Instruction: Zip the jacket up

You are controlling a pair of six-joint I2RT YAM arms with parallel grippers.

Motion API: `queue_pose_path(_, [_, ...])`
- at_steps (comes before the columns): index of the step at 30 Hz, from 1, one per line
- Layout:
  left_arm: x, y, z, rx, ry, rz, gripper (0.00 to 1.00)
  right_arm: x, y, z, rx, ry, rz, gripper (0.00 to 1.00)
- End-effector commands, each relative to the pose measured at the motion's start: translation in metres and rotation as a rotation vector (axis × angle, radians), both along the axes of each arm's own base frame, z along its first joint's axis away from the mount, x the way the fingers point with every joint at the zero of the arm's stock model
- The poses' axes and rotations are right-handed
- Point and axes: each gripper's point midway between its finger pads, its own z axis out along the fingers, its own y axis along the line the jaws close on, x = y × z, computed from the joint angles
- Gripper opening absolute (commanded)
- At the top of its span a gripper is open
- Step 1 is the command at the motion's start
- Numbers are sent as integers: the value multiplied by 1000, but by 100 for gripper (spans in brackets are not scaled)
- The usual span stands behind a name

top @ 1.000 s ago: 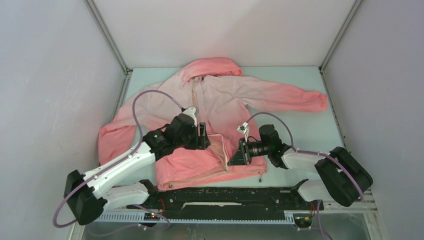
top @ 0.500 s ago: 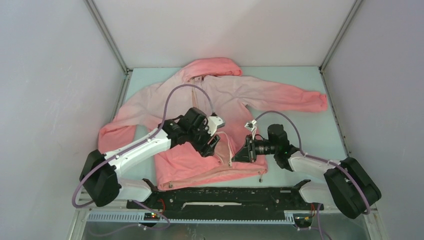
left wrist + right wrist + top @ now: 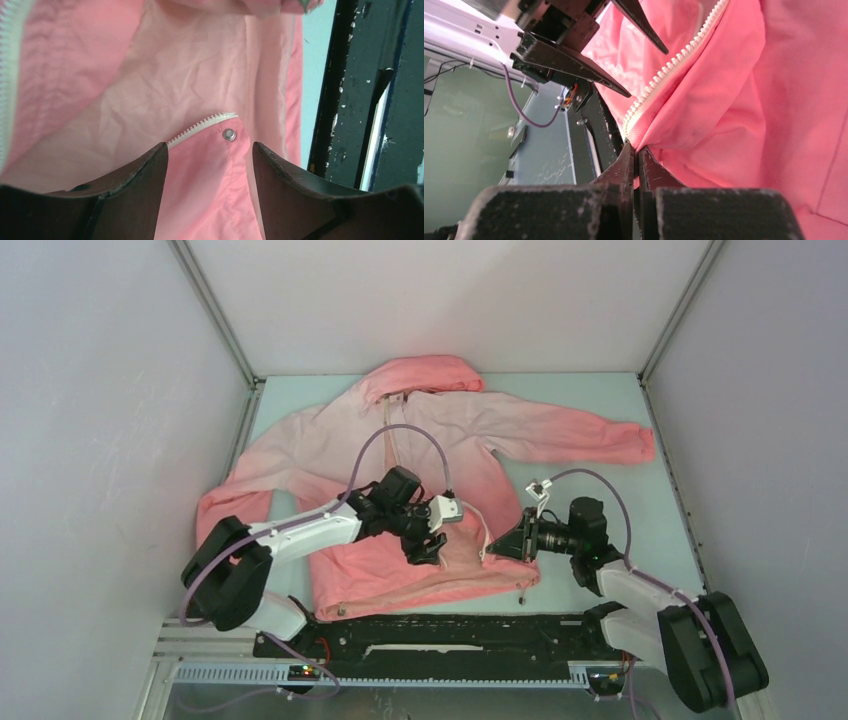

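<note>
The pink jacket (image 3: 450, 430) lies spread on the table, hood at the far side, its front open near the hem. My left gripper (image 3: 432, 545) hovers open over the left front panel. In the left wrist view, the left gripper (image 3: 210, 147) frames coral fabric, with the white zipper (image 3: 200, 125) end and a metal snap (image 3: 229, 134) just beyond the fingertips. My right gripper (image 3: 492, 552) is shut on the right front edge. In the right wrist view, the right gripper (image 3: 636, 147) pinches the jacket (image 3: 734, 100) at the lower end of the zipper teeth (image 3: 674, 62).
A black rail (image 3: 450, 625) runs along the near edge just past the hem, and shows as the dark rail (image 3: 350, 90) in the left wrist view. Grey walls enclose the table on three sides. Purple cables (image 3: 400, 435) arch over the jacket.
My left arm has swung right and nearer, from mid-chest down to the hem by the zipper end. My right gripper has drawn the right front edge to the right, still shut on it.
</note>
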Motion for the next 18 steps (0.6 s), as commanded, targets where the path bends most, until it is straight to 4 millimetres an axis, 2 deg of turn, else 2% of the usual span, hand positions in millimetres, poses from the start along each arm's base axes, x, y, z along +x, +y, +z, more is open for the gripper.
queue_pose_path(1, [15, -7, -6, -15, -65, -25, 65, 10, -10, 12, 33, -62, -64, 0])
queue_pose_path(7, [22, -1, -34, 96, 18, -16, 58, 9, -10, 14, 43, -63, -57, 0])
queue_pose_path(18, [28, -1, -47, 147, -24, 90, 64, 9, -10, 17, 50, -79, -55, 0])
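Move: The loose zip end of the jacket's left panel, the corner with the metal snap, lies about 6 cm below my left hand, some 3 cm to its right and 1 cm back. The other zip end, pinched in my right hand, is roughly 9 cm right, 1 cm back and 2 cm higher than my left hand. The jacket's hem runs 7 cm back and 6 cm below. From my right hand the loose end is about 7 cm left, 1 cm back and 8 cm down. I lower my open left hand about 5 cm, nearly straight down onto the loose zip corner, tipping the fingers under 10 degrees steeper, then all but stop with the corner in line with the gap between them. My right hand keeps its pinch on the other zip end, easing about 1 cm to the right at first and then holding still. ##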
